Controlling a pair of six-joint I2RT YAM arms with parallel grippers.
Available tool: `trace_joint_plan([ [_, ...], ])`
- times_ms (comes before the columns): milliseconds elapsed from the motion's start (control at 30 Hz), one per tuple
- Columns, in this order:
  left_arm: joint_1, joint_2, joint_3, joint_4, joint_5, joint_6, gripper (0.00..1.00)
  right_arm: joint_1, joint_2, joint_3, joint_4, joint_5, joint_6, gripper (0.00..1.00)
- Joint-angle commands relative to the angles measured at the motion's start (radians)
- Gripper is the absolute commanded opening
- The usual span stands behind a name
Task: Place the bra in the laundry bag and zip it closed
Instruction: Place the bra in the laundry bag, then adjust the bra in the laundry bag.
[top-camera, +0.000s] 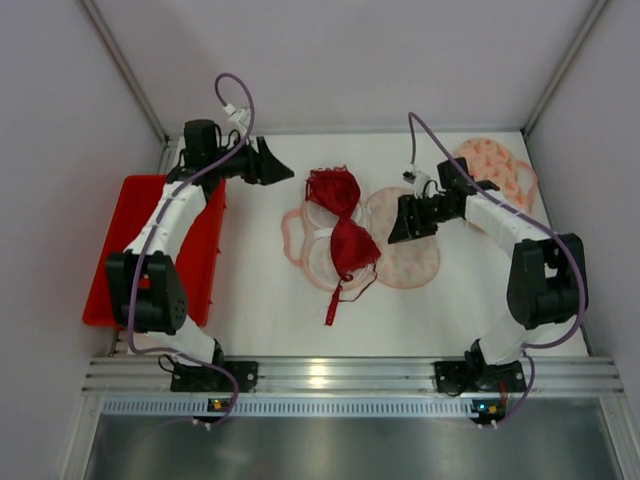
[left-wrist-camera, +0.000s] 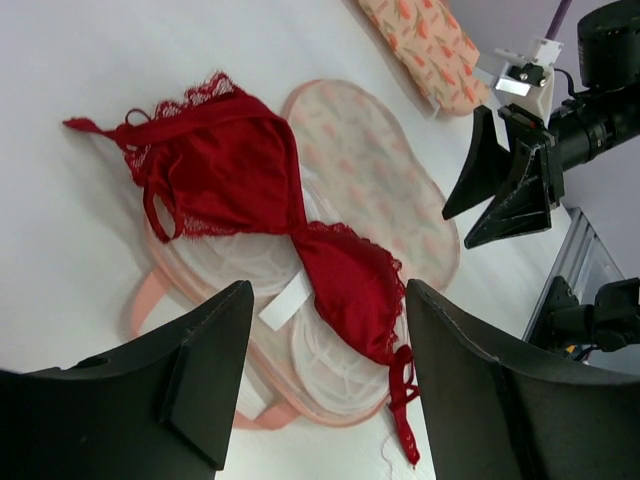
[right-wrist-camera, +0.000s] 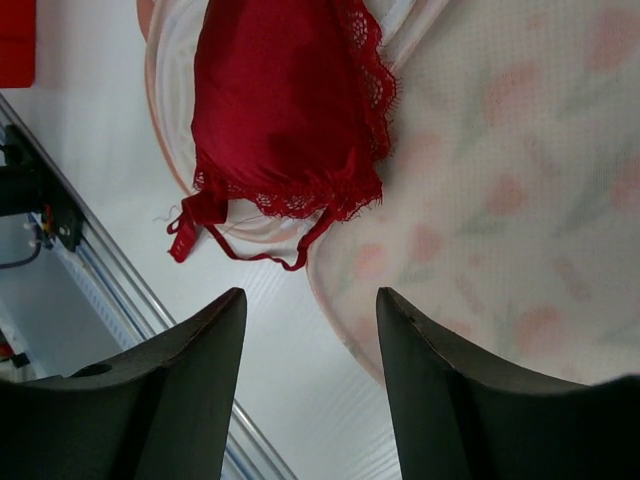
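A red lace bra (top-camera: 340, 225) lies across the open, pink-rimmed mesh laundry bag (top-camera: 400, 250) in the middle of the white table. One red strap trails off toward the near edge. In the left wrist view the bra (left-wrist-camera: 250, 190) rests on the bag (left-wrist-camera: 380, 170). In the right wrist view the bra (right-wrist-camera: 280, 110) lies beside the bag's patterned lid (right-wrist-camera: 500, 200). My left gripper (top-camera: 285, 170) is open and empty, left of the bra. My right gripper (top-camera: 400, 225) is open and empty, over the bag's right half.
A red tray (top-camera: 120, 250) stands at the table's left edge under the left arm. A second pink patterned bag (top-camera: 500, 170) lies at the back right behind the right arm. An aluminium rail (top-camera: 350, 375) runs along the near edge.
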Motion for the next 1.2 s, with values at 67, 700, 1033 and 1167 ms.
trace_joint_plan([
  [67,0.019,-0.087,-0.13,-0.075,-0.025,0.086,0.69,0.075,0.073,-0.009,0.121,0.039,-0.026,0.55],
  [700,0.008,0.046,-0.282,-0.078,-0.122,0.082,0.68,0.104,0.274,0.029,0.216,-0.124,-0.01,0.4],
  [1033,0.008,0.048,-0.292,-0.078,-0.135,0.075,0.68,0.081,0.17,0.067,0.126,-0.159,-0.041,0.0],
  [1167,0.006,0.032,-0.304,-0.078,-0.149,0.083,0.68,0.076,0.11,0.093,0.067,-0.157,-0.056,0.0],
])
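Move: The bra lies flat on the open laundry bag, its middle about 10 cm to the right hand's left, 3 cm ahead and 8 cm below; the nearer cup's lace edge is only some 4 cm to the left. The bag's flowered flap is about 3 cm to the right, level, 9 cm below. From the left hand, the bra's middle is about 11 cm right, 7 cm back and 23 cm below, with the pink handle loop 9 cm straight back, equally low. Down about 8 cm and some 4 cm to its left, the right hand comes onto the lace edge of the bra's nearer cup, shuts its half-open fingers to pinch the edge, then rises about 4 cm still holding it. Meanwhile the left hand sinks some 15 cm and draws back 5 towards the handle loop, fingers staying open and tipping further down. ##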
